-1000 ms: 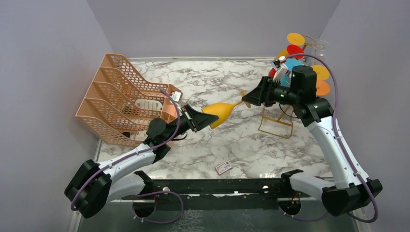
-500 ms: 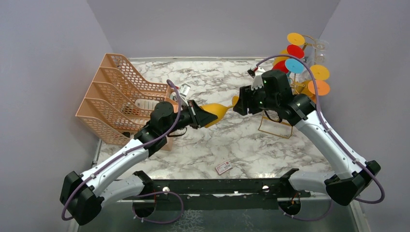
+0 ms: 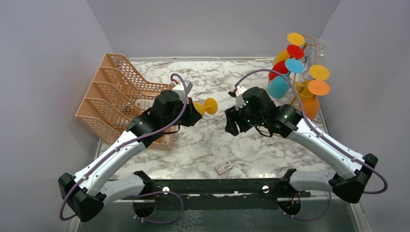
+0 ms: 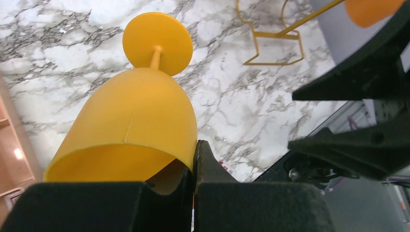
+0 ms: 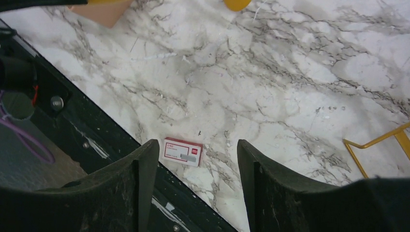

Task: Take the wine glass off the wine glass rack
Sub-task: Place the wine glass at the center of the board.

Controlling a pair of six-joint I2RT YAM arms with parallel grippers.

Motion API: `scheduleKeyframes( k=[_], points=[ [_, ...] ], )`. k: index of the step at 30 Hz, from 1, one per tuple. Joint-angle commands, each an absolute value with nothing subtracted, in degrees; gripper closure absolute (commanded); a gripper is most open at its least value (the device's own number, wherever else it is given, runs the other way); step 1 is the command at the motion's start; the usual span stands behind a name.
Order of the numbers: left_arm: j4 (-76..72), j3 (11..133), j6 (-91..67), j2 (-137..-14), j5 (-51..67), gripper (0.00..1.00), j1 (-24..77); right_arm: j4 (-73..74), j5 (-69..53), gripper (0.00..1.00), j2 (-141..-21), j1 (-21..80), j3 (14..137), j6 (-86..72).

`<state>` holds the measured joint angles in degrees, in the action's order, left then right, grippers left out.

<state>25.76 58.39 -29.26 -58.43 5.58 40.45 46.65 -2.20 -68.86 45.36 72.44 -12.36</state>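
Observation:
The yellow wine glass (image 3: 199, 108) (image 4: 140, 121) hangs in the air off the rack, over the left-middle of the table, with its foot pointing right. My left gripper (image 3: 189, 110) (image 4: 194, 157) is shut on the rim of its bowl, one finger inside and one outside. My right gripper (image 3: 231, 123) (image 5: 197, 164) stands open and empty a little to the right of the glass's foot, facing down over the marble. The gold wine glass rack (image 3: 303, 88) (image 4: 273, 48) (image 5: 382, 140) stands at the back right with several coloured glasses hanging on it.
A peach mesh organizer (image 3: 116, 92) stands at the left, close behind the left arm. A small red-and-white box (image 3: 223, 167) (image 5: 183, 151) lies near the front edge. A black rail (image 3: 212, 186) runs along the near edge. Blue (image 3: 278, 88) and orange (image 3: 312, 104) glasses hang on the rack.
The right gripper let go of the glass's stem end, opened wider and swung left and nearer, away from the rack. The left gripper carried the glass left, toward the organizer.

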Motion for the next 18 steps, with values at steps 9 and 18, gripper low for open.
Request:
scheduleKeyframes(
  k=[9,18],
  points=[
    [36.08,67.96,-18.71,-65.43,-0.01,1.00,38.22,31.41,4.38,0.37,-57.00,54.82,58.67,-5.92],
    [54.83,91.44,-4.44,-86.28,7.10,1.00,31.70,20.49,-2.08,0.35,-46.64,54.93,47.92,1.40]
  ],
)
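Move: The left gripper already holds the yellow wine glass by its bowl. The bare centre of the board lies about 20 cm ahead of that gripper, 7 cm to its right and some 23 cm below. Near the way, the orange organizer's middle is roughly 32 cm to its left and 16 cm ahead, and the small card box 11 cm right and 7 cm back on the board. From the empty right gripper, the board's centre is about 22 cm ahead, 8 cm left and 21 cm below. Keep the left fingers shut on the glass's bowl and carry it forward about 7 cm, out towards the board's centre: sink a centimetre or so with a slight drift left first, then speed up forward, rolling the wrist some 20 degrees so the fingers tip further down. Draw the open, empty right gripper back about 4 cm, away from the glass, dipping then rising again as its fingers lift. ##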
